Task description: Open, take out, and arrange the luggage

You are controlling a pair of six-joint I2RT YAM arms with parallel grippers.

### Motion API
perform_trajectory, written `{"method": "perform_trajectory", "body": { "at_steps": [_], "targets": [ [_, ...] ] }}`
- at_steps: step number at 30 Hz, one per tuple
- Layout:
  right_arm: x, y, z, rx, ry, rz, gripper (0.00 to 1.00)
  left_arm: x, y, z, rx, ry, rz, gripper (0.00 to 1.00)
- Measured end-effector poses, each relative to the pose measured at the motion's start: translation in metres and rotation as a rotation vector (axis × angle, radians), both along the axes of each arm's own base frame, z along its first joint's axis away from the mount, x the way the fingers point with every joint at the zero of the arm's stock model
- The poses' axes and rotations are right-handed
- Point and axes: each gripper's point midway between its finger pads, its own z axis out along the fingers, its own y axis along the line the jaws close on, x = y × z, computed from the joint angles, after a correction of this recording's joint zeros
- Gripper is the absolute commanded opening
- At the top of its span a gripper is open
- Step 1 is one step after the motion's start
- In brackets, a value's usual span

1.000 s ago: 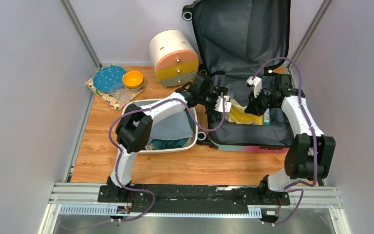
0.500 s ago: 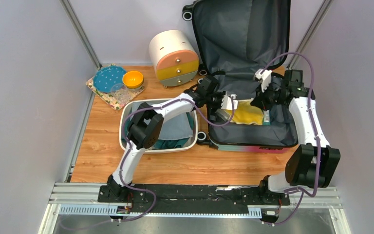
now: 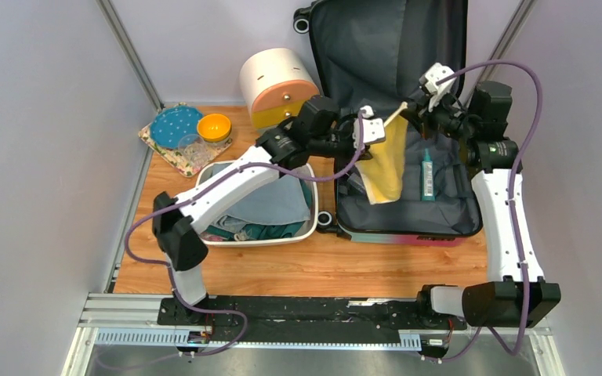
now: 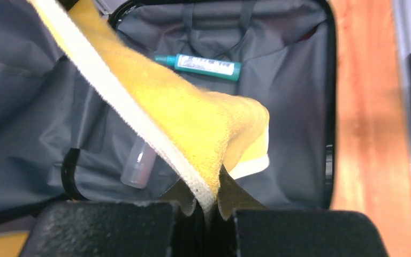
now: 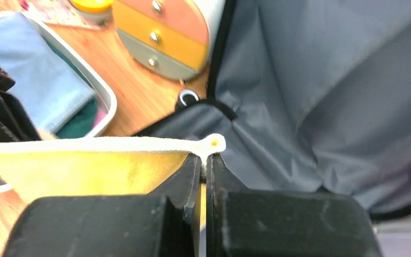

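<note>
The luggage (image 3: pixel 439 215) lies open on the table, its grey-lined lid (image 3: pixel 392 47) standing upright at the back. A yellow towel (image 3: pixel 388 160) with a white edge hangs above the open half, stretched between both grippers. My left gripper (image 3: pixel 370 125) is shut on one corner of its white edge, and my right gripper (image 3: pixel 411 110) is shut on the other. In the left wrist view the towel (image 4: pixel 192 118) runs up from the left gripper (image 4: pixel 207 206). The right wrist view shows the right gripper (image 5: pixel 204 160) pinching the towel's corner (image 5: pixel 214 142).
A teal tube (image 3: pixel 427 175) and a small clear bottle (image 4: pixel 138 168) lie on the suitcase lining. A white basin (image 3: pixel 259 239) holding folded cloths stands left of the suitcase. Behind it are a round cream drawer cabinet (image 3: pixel 278 82) and a tray with an orange bowl (image 3: pixel 214 127).
The left gripper has shut on the towel's edge. Both grippers have risen and moved back, lifting the yellow towel off the suitcase floor and uncovering the teal tube.
</note>
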Motion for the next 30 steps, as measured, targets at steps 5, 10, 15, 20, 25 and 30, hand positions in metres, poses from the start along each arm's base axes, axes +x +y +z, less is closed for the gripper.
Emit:
{"method": "perform_trajectory", "body": {
  "at_steps": [5,10,15,20,25,30],
  "targets": [
    [-0.008,0.054,0.032,0.023,-0.082,0.114,0.00,-0.036,0.038,0.033,-0.072,0.191,0.125,0.00],
    [-0.022,0.131,0.018,0.011,-0.050,0.264,0.00,-0.067,0.099,-0.004,-0.057,0.402,0.281,0.00],
    [-0.020,0.186,-0.029,-0.044,0.049,0.320,0.00,-0.065,0.165,-0.058,-0.063,0.612,0.514,0.00],
    [-0.017,0.236,-0.084,-0.110,0.161,0.380,0.00,-0.059,0.224,-0.109,-0.096,0.774,0.745,0.00],
    [-0.015,0.286,-0.106,-0.162,0.167,0.418,0.00,-0.072,0.252,-0.132,-0.116,0.847,0.840,0.00],
    [-0.011,0.329,-0.107,-0.181,0.109,0.425,0.00,-0.074,0.278,-0.130,-0.154,0.808,0.932,0.00]
  ]
}}
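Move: Both grippers already hold the yellow towel by its top edge over the open suitcase. From the left gripper the white tub's middle lies about 29 cm left, level fore-and-aft and some 24 cm below; the drawer chest stands about 31 cm ahead and 24 cm left. From the right gripper the tub is roughly 39 cm left, 7 cm back and 30 cm below, and the green tube is straight ahead by 0 cm, 9 cm right and 28 cm below. Swing both closed grippers left together, carrying the towel off the suitcase to the tub: about 28 cm for the left, just over 30 cm for the right. Lift some 3 cm at first, then sink to end over 10 cm lower. Draw the left gripper back about 7 cm, turning it counter-clockwise some 50 degrees and tipping its fingers down; turn the right about 25 degrees counter-clockwise. ##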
